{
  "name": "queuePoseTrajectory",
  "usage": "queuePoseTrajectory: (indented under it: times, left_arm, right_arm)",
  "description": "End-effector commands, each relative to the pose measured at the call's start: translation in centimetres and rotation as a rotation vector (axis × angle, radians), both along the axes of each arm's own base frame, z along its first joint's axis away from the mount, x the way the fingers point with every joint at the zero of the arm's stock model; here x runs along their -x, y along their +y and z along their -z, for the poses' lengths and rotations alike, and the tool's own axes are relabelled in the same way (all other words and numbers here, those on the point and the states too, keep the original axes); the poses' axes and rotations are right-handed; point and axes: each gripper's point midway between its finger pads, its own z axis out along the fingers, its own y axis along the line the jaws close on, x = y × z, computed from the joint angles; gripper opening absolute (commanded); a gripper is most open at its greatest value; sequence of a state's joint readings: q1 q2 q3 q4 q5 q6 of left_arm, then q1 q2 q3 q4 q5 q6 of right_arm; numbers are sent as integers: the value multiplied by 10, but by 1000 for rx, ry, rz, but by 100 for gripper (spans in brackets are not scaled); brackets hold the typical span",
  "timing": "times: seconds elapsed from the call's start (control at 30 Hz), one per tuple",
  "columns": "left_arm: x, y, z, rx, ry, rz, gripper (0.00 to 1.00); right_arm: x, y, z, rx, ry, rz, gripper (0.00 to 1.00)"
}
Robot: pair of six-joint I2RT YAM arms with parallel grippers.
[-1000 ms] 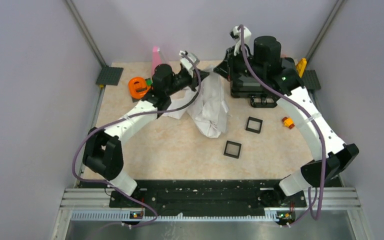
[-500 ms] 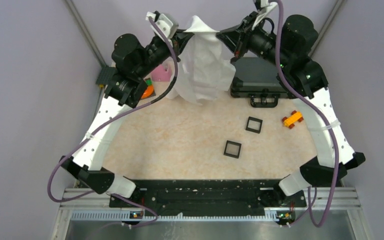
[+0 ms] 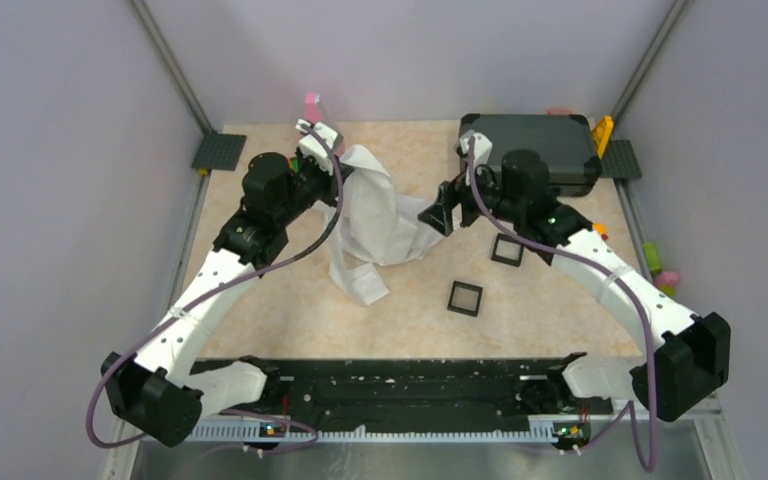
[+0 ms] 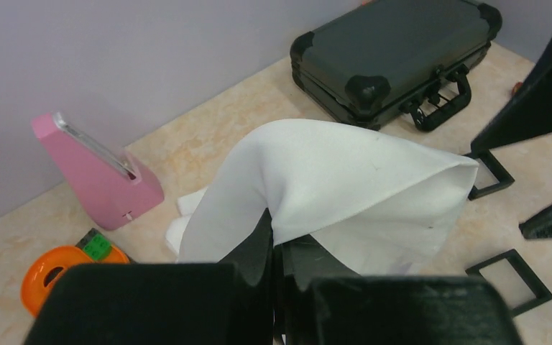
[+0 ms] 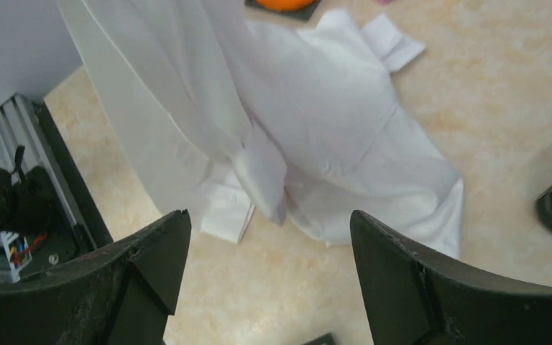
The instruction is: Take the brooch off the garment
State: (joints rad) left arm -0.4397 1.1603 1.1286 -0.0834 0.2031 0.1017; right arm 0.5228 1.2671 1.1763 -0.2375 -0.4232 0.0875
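The garment (image 3: 375,215) is a white shirt hanging from one pinched point and trailing down onto the table. My left gripper (image 3: 343,165) is shut on a fold of it; in the left wrist view the cloth (image 4: 330,172) rises straight out of the closed jaws (image 4: 277,248). My right gripper (image 3: 432,218) stands open just right of the shirt, holding nothing. In the right wrist view its fingers (image 5: 151,266) spread wide above the table, with the shirt (image 5: 316,108) lying beyond them. The brooch is hidden; I cannot find it in any view.
A black case (image 3: 530,150) sits at the back right. Two black square trays (image 3: 507,249) (image 3: 465,298) lie right of the shirt. A pink wedge (image 4: 93,172) and an orange piece (image 4: 57,269) are at the back left. Dark baseplates (image 3: 219,152) (image 3: 620,158) flank the table.
The right arm has come down from holding the garment high at the back. The right gripper has let go and opened. The shirt now hangs from the left gripper alone.
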Motion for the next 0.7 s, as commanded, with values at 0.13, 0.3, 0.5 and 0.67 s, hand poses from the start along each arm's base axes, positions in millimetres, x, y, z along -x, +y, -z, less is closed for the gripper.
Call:
queuePoseTrajectory:
  times: [0.13, 0.3, 0.5, 0.67]
  left_arm:
    - [11, 49, -69, 156, -192, -210, 0]
    - [20, 59, -86, 205, -229, -196, 0]
    - [28, 53, -100, 222, -261, -148, 0]
    - [28, 57, -104, 219, -260, -163, 0]
  right_arm:
    - [8, 11, 34, -89, -101, -74, 81]
    - [28, 46, 43, -97, -166, -204, 81]
    - [21, 83, 42, -141, -201, -243, 70]
    - [27, 116, 29, -195, -239, -276, 59]
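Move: The garment hangs from the left hand's shut fingers; its draped middle lies about 10 cm to the right hand's left, 1 cm ahead and 14 cm below. From the right hand, the near black frame is some 11 cm back and 9 cm right, the far frame level and 18 cm right, both about 28 cm down. From the left hand, the cloth's middle is about 7 cm right and 17 cm below, and the pink stand is 16 cm ahead, 5 cm left and 24 cm down. The garment, still pinched in the left fingers, is drawn about 6 cm up and 5 cm left, with that hand turning some 10 degrees counter-clockwise and tipping up a little. The open right hand first sinks, then swings left in after the hanging cloth, ending 9 cm lower and 8 cm farther left and slightly back; its fingers part-close as it nears, contact unclear. ##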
